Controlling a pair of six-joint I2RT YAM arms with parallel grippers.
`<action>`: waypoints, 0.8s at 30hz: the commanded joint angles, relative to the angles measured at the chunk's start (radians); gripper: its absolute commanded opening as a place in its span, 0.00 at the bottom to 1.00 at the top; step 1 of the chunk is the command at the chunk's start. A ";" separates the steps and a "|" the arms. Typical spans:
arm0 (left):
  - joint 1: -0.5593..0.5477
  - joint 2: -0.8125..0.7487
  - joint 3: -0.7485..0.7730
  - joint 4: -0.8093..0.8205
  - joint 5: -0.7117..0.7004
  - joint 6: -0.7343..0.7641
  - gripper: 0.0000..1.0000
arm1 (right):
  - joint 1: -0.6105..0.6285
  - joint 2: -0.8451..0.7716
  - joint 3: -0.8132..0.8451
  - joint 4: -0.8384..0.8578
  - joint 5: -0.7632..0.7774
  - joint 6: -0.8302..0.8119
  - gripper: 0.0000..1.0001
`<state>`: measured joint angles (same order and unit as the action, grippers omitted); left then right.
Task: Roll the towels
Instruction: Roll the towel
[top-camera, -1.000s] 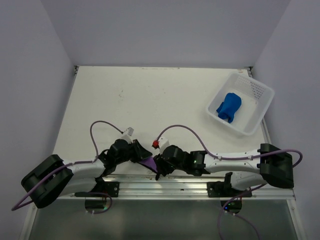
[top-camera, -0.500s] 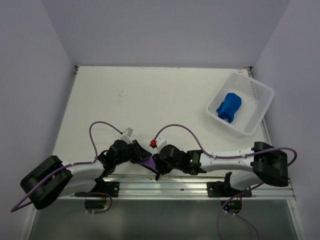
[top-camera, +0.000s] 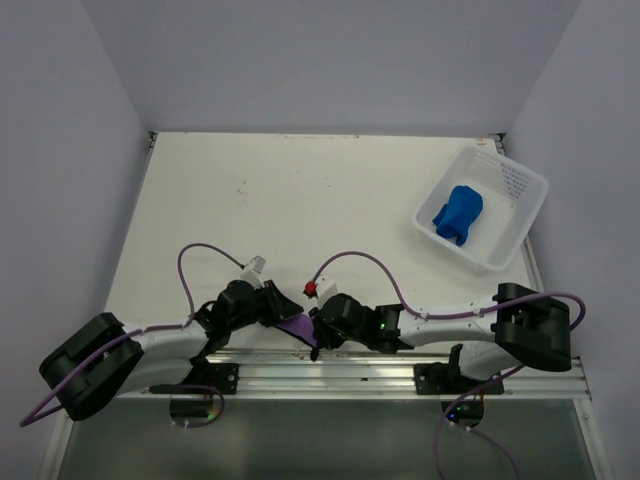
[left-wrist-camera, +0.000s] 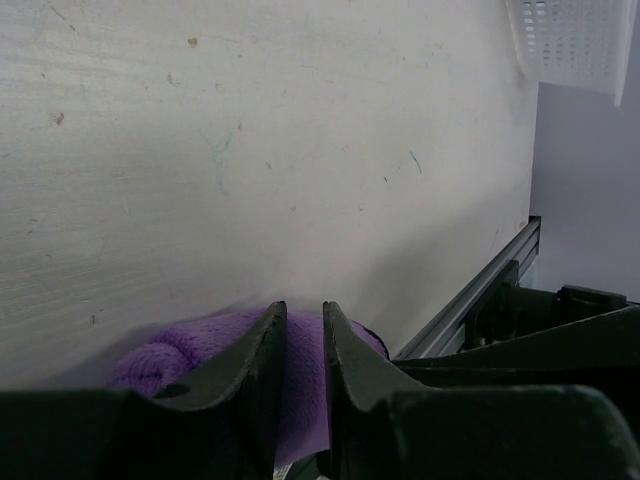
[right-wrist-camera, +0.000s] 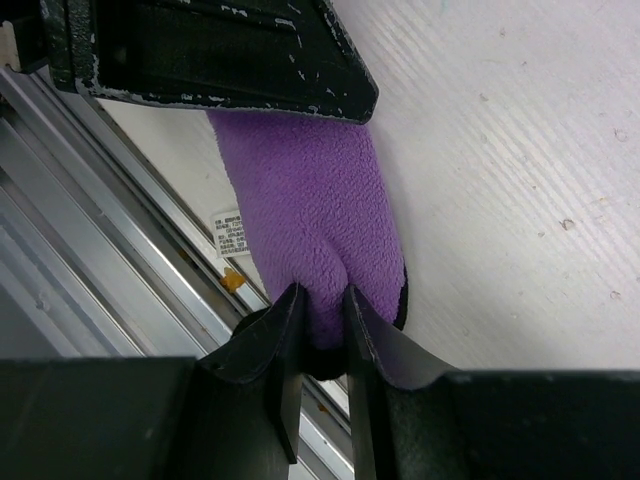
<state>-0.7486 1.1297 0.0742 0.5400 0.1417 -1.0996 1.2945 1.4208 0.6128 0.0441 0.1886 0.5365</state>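
Observation:
The purple towel (top-camera: 297, 324) lies rolled at the table's near edge, between my two grippers. My left gripper (top-camera: 283, 313) is shut on one end of it; purple cloth (left-wrist-camera: 300, 355) fills the narrow gap between its fingers. My right gripper (top-camera: 314, 330) is shut on the other end, pinching a fold of the purple towel (right-wrist-camera: 305, 205) with its dark trim beside the fingers. A white label sticks out of the roll near the rail. The blue towel (top-camera: 458, 213) sits rolled up inside the white basket (top-camera: 528, 186) at the far right.
An aluminium rail (top-camera: 330, 365) runs along the near table edge right under the roll, also seen as the rail (right-wrist-camera: 110, 260) in the right wrist view. A basket corner (left-wrist-camera: 575, 45) shows in the left wrist view. Purple cables arch over both arms.
My right gripper has closed onto the end of the purple towel and shifted slightly left. The left gripper has kept its hold and stayed in place.

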 joint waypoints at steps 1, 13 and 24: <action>-0.003 -0.001 -0.039 -0.071 -0.021 0.024 0.25 | -0.003 0.032 -0.025 -0.023 0.012 0.002 0.24; -0.006 -0.013 -0.051 -0.061 -0.021 0.021 0.25 | -0.020 -0.048 0.105 -0.101 -0.023 -0.036 0.62; -0.014 -0.053 -0.071 -0.069 -0.028 0.017 0.25 | -0.150 0.030 0.073 0.019 -0.184 0.011 0.64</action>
<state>-0.7544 1.0840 0.0669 0.5144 0.1398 -1.0996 1.1664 1.4155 0.6857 -0.0025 0.0757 0.5266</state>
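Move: The purple towel lies bunched between the two grippers, its middle about 3 cm ahead and 4 cm left of the right gripper and 2 cm below it; the right gripper already pinches the near right end. The left gripper's fingertips stand about 6 cm ahead and 3 cm left of the right gripper, at much the same height, and the table's near edge is some 3 cm behind it. From the left gripper, the towel's middle is about 3 cm back, straight below. Open the right gripper to well over half and let go of the pinched towel end, lifting about 2 cm straight up off it. Then swing forward about 3 cm at that height, fingers still pointing left and down, wrist nearly steady, towards the left gripper, which keeps its place with its fingers on the roll. ##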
